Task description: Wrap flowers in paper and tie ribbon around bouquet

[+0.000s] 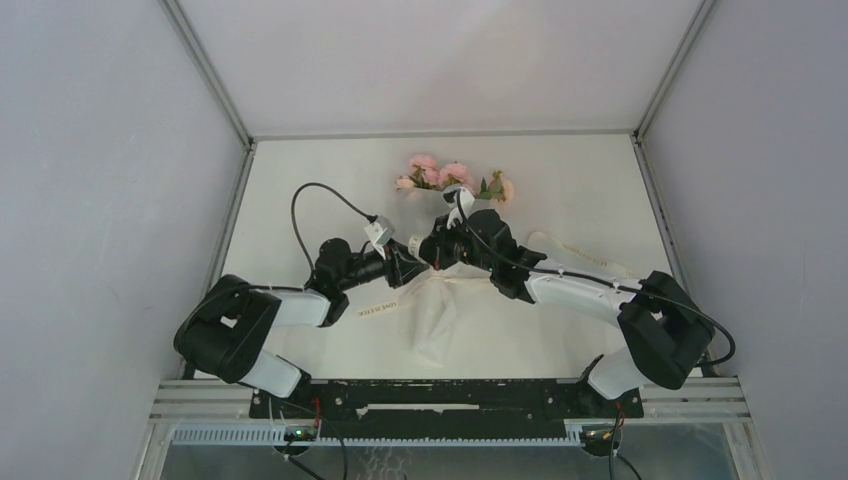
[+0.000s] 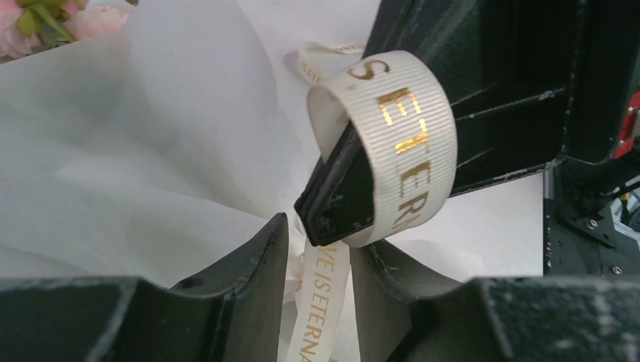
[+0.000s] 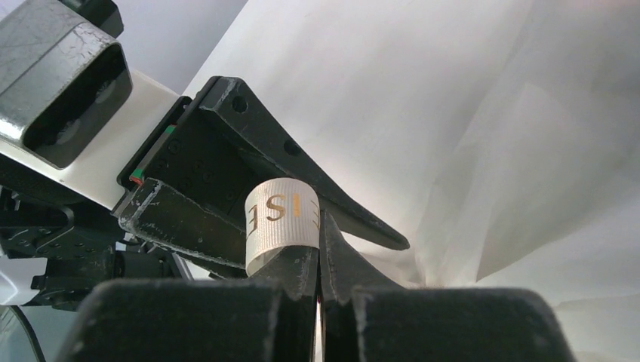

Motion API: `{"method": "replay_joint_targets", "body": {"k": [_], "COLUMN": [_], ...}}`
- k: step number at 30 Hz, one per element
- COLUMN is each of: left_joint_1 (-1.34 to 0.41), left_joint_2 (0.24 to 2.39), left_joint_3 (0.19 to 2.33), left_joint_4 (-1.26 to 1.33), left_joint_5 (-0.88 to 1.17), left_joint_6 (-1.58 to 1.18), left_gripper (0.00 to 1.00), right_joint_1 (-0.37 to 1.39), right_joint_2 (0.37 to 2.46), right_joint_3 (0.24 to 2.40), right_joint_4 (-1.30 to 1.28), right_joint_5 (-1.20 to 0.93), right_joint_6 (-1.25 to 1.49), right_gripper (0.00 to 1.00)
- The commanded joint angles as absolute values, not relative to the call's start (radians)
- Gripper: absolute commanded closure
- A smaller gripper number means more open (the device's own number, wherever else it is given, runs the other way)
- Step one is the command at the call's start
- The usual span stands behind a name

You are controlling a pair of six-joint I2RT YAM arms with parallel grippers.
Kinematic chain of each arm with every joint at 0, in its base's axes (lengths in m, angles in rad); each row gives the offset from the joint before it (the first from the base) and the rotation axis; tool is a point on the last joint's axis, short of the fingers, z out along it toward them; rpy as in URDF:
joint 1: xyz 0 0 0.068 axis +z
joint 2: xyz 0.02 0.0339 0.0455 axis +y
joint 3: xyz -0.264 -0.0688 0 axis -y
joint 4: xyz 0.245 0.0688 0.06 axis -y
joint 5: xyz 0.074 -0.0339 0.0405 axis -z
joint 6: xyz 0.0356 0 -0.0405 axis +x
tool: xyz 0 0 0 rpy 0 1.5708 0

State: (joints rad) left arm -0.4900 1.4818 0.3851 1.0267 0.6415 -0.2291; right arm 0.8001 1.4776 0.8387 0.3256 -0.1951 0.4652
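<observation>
The bouquet lies on the table with the pink flowers (image 1: 440, 175) (image 2: 45, 19) at the far end. The white paper (image 1: 440, 312) (image 2: 151, 136) (image 3: 453, 113) is gathered round the stems toward me. Both grippers meet at the paper's narrow waist. My right gripper (image 1: 434, 250) (image 3: 318, 226) is shut, with the gold-lettered cream ribbon (image 2: 411, 128) (image 3: 281, 215) looped over one finger and running into the seam between the fingers. My left gripper (image 1: 410, 265) (image 2: 326, 237) stands partly open just below it. A hanging strand of ribbon and some bunched paper sit between its jaws.
One ribbon tail (image 1: 376, 308) lies on the white table (image 1: 300, 200) left of the paper. Another stretch runs behind the right arm (image 1: 585, 257). Grey walls close in the table on the left, right and far sides. The left arm's black cable (image 1: 300, 205) arcs above it.
</observation>
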Motion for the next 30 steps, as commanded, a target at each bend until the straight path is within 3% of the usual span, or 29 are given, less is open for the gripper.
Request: {"method": "replay_joint_targets", "body": {"k": [1, 7, 11, 12, 15, 22, 24, 27, 30], "left_joint_1": [-0.499, -0.502, -0.502, -0.502, -0.502, -0.512, -0.512, -0.513, -0.514], "left_joint_2": [1.503, 1.533, 1.543, 1.545, 1.554, 1.619, 1.629, 1.637, 1.634], "left_joint_3": [0.388, 0.407, 0.405, 0.403, 0.386, 0.395, 0.398, 0.405, 0.402], "left_joint_4": [1.122, 1.13, 1.14, 1.141, 1.16, 1.276, 1.293, 1.298, 1.297], "left_joint_5": [0.717, 0.777, 0.781, 0.771, 0.718, 0.682, 0.704, 0.763, 0.751], "left_joint_6": [-0.219, -0.206, -0.205, -0.207, -0.22, -0.257, -0.258, -0.233, -0.231], "left_gripper": [0.62, 0.69, 0.92, 0.91, 0.73, 0.6, 0.61, 0.74, 0.99], "right_joint_1": [0.794, 0.782, 0.767, 0.762, 0.741, 0.711, 0.706, 0.697, 0.698], "right_joint_2": [1.465, 1.482, 1.481, 1.478, 1.467, 1.487, 1.493, 1.502, 1.502], "right_joint_3": [0.854, 0.854, 0.853, 0.853, 0.824, 0.811, 0.811, 0.811, 0.811], "right_joint_4": [0.377, 0.396, 0.397, 0.394, 0.43, 0.48, 0.486, 0.494, 0.485], "right_joint_5": [-0.238, -0.278, -0.314, -0.324, -0.377, -0.511, -0.519, -0.537, -0.531], "right_joint_6": [0.436, 0.434, 0.433, 0.434, 0.448, 0.446, 0.447, 0.452, 0.45], "right_gripper": [1.0, 1.0, 1.0, 1.0, 1.0, 1.0, 1.0, 1.0, 1.0]}}
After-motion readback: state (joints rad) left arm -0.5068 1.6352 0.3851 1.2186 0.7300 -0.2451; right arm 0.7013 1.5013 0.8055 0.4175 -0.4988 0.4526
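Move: The ribbon strip hanging from the right gripper shows between the left fingertips, its nearest stretch about 2 cm below the left hand. The ribbon loop over the right gripper's tip is some 3 cm above that hand, 2 cm left and 1 cm forward; the paper's waist is about 3 cm right, 1 cm back and 6 cm below. From the right hand, the strip lies about 2 cm back, 2 cm right and 5 cm down. At the ribbon strip under the right gripper's tip, the half-open left fingers snap nearly shut, reopen, then close again to a narrow gap, as that hand eases about 2.5 cm in all, right, down and back. The right fingers stay shut on the ribbon, drawing back some 1 cm while turning about 10 degrees counter-clockwise. ##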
